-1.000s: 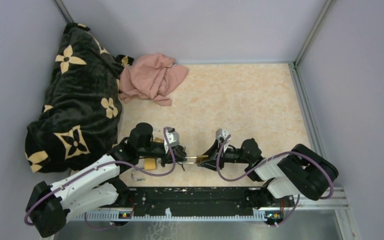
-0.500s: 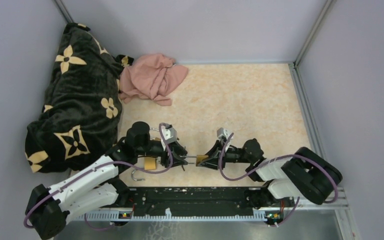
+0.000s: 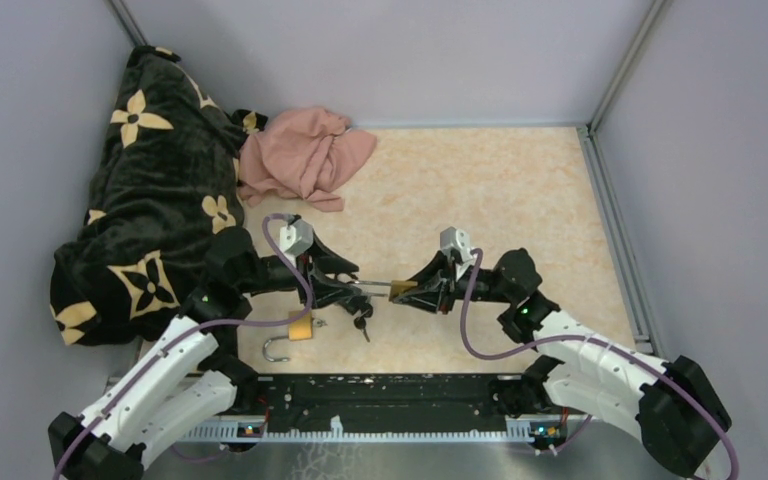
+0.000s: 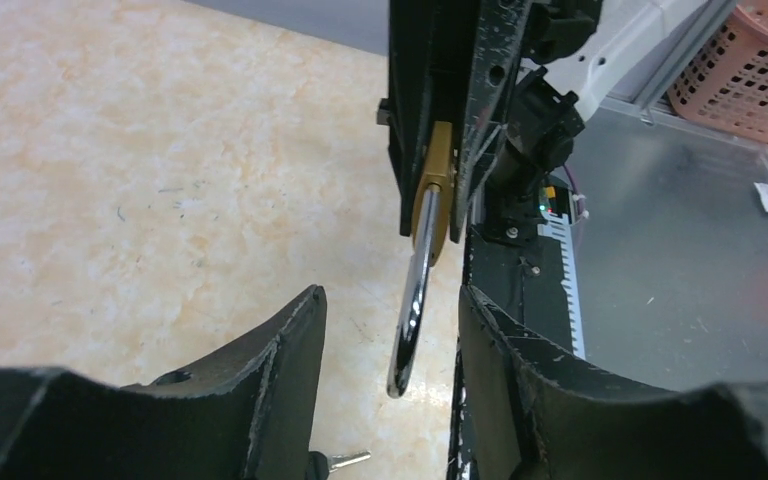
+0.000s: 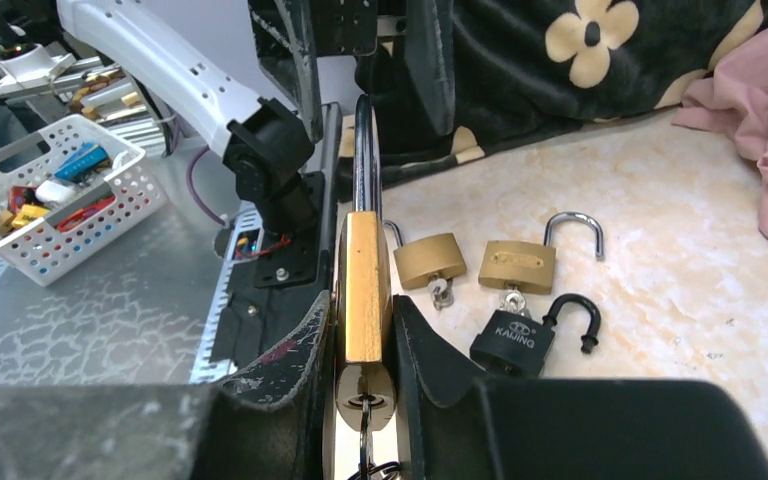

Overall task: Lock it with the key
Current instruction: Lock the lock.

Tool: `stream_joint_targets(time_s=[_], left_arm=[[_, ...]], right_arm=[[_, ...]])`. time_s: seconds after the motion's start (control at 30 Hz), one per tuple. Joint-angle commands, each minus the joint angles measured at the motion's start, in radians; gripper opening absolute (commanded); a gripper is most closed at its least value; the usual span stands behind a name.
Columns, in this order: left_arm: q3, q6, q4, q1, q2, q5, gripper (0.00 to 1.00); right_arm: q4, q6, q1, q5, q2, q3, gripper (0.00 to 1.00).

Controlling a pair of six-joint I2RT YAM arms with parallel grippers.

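My right gripper (image 5: 361,312) is shut on the body of a brass padlock (image 5: 363,280), held edge-on above the table. A key (image 5: 365,405) sits in its keyhole with a ring hanging below. The lock's silver shackle (image 4: 412,300) points at my left gripper (image 4: 390,298), which is open. The shackle tip lies between the left fingers (image 4: 290,340) without touching them. In the top view the padlock (image 3: 403,290) hangs between the left gripper (image 3: 348,287) and the right gripper (image 3: 426,292).
Two brass padlocks (image 5: 430,260) (image 5: 517,265) and a black padlock (image 5: 515,340) with an open shackle lie on the table under the arms. A dark flowered blanket (image 3: 150,190) and a pink cloth (image 3: 305,155) fill the far left. The black base rail (image 3: 390,395) runs along the near edge.
My left gripper has opened and is now closing around the shackle. The right gripper has tightened on the padlock body, and both arms have moved farther from the near edge.
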Motion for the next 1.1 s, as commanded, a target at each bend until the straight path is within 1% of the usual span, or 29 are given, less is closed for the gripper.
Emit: stream_joint_targets(time_s=[0.0,0.13,0.23,0.4,0.5,0.53,0.73,0.87,1.07], left_arm=[[0.004,-0.071,0.079,0.005,-0.021,0.083,0.54],[-0.009,-0.057,0.056,0.006,-0.037,0.085,0.46],[-0.010,-0.055,0.052,0.006,-0.050,0.078,0.39],[-0.022,-0.084,0.086,0.006,-0.054,0.083,0.12],[-0.049,-0.125,0.125,0.006,-0.055,0.087,0.00],[-0.062,-0.144,0.147,0.004,-0.054,0.088,0.00],[-0.116,-0.266,0.390,-0.025,-0.024,0.081,0.00],[-0.122,-0.269,0.427,-0.061,-0.006,0.055,0.00],[-0.133,-0.252,0.472,-0.086,0.012,0.018,0.00]], right_arm=[[-0.045,-0.029,-0.010,-0.031,-0.019,0.136,0.00],[-0.065,-0.022,-0.010,-0.033,-0.016,0.178,0.00],[-0.070,-0.025,-0.010,-0.033,-0.016,0.194,0.00],[-0.073,-0.021,-0.010,-0.033,-0.007,0.204,0.00],[-0.060,-0.005,-0.010,-0.026,-0.004,0.201,0.00],[-0.047,0.006,-0.010,-0.022,-0.001,0.201,0.00],[0.026,0.050,0.007,0.018,0.024,0.204,0.00],[0.067,0.071,0.014,0.026,0.030,0.207,0.00],[0.064,0.069,0.042,0.060,0.040,0.218,0.00]])
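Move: The padlock hangs in the right hand, its shackle reaching towards the left gripper. The shackle's bow lies about 2 cm back from the left hand, 1 cm to its right and 1 cm lower; the brass body is some 11 cm to that hand's right and 2 cm back. On the table roughly 23 cm below, the black padlock lies about 5 cm ahead and a brass padlock 11 cm left, level. From the right hand the bow is about 11 cm left, 1 cm higher. Up and slightly back, about 2 cm in all, the left hand brings its half-open fingers in line with the shackle and shuts them on its bow; then it edges right towards the lock body, its fingertips tilting up some 10 degrees. The right hand keeps its grip on the body, rises about 3 cm and eases slightly left to meet it. ##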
